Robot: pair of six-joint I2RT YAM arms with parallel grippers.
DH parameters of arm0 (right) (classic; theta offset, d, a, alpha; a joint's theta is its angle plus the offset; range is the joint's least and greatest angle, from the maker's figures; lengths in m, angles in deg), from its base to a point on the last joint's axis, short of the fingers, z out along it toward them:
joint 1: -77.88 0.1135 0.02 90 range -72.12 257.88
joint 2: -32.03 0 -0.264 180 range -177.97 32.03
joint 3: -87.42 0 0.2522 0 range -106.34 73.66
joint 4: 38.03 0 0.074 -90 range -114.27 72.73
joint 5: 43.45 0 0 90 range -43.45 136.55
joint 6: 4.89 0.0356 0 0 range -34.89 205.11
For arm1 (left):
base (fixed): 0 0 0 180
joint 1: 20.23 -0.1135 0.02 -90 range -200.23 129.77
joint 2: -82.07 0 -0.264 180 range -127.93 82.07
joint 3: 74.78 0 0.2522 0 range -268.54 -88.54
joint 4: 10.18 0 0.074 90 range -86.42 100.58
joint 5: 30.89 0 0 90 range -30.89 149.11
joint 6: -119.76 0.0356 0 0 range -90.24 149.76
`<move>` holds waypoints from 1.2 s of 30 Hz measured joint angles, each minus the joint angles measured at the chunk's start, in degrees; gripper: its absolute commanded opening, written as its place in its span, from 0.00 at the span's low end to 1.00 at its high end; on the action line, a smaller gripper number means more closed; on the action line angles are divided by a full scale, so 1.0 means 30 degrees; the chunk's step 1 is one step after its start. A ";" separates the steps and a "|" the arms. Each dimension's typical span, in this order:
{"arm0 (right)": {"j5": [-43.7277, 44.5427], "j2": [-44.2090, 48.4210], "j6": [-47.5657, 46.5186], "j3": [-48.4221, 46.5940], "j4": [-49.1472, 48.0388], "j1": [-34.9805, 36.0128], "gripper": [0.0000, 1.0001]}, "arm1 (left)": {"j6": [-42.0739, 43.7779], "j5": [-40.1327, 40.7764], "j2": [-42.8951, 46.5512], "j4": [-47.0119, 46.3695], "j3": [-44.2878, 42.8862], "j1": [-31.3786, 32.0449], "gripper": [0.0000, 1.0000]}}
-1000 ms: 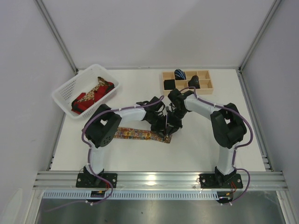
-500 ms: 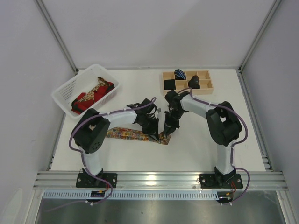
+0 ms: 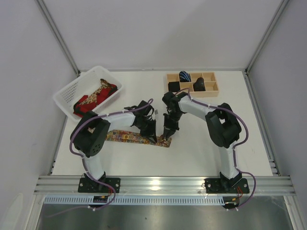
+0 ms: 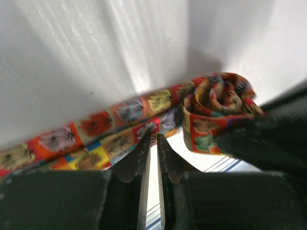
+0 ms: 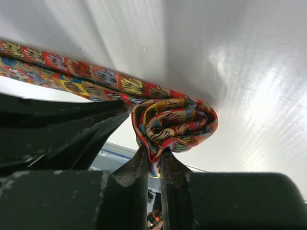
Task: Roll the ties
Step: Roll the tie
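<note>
One multicoloured tie (image 3: 125, 137) lies flat across the near middle of the table, its right end wound into a small roll (image 5: 175, 120). My right gripper (image 3: 166, 137) (image 5: 153, 155) is shut on the roll's loose lower edge. Just left of it, my left gripper (image 3: 152, 139) (image 4: 152, 138) has its jaws nearly together, their tips pinching the near edge of the flat strip (image 4: 96, 125) beside the roll (image 4: 220, 103). Each wrist view shows the other gripper as a dark shape close by.
A white basket (image 3: 74, 82) at the back left holds red and gold ties (image 3: 93, 98). A wooden compartment box (image 3: 192, 95) at the back right holds a blue-striped roll (image 3: 184, 75) and a black roll (image 3: 199, 85).
Both grippers have moved left, carrying the rolled end with them. The left arm's elbow has swung out to the left.
</note>
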 measured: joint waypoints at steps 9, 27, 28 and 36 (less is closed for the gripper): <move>0.0211 -0.1239 0.0124 -0.1370 0.0474 0.0641 0.06 | -0.0073 -0.0546 -0.0386 -0.0670 0.0474 -0.0036 0.13; -0.1246 -0.2011 0.0197 -0.0867 -0.1129 0.0780 0.44 | -0.0036 -0.0590 -0.0204 -0.0925 0.0780 -0.0117 0.13; -0.1581 -0.1843 0.0160 -0.0430 -0.1530 0.0780 0.44 | -0.0022 -0.0590 -0.0182 -0.0889 0.0809 -0.0124 0.13; -0.3053 -0.0073 0.0095 0.2732 -0.5552 0.0918 0.45 | -0.0015 -0.0313 0.0823 -0.0933 0.1865 -0.0255 0.14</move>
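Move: The rolled end of the tie is already pinched in the right fingers, its middle about 2 cm below that hand and 1 cm ahead. It is headed for the doubled strip under the left fingertips, about 5 cm to the right hand's left, 1 cm back and 4 cm down. From the left hand, that strip is about 1 cm straight below, the roll some 5 cm right and 1 cm ahead, and the lying tail's middle roughly 12 cm left and 3 cm ahead. Set the nearly shut left fingertips down about 1 cm onto the doubled strip and hold there, then ease slightly left and back at the end. Bring the right gripper, still pinching the roll, 2 cm left and nearly as far down beside them, then open it to let go, carrying on 2 cm left and a little back while tilting the fingertips leftward some 10 degrees. ##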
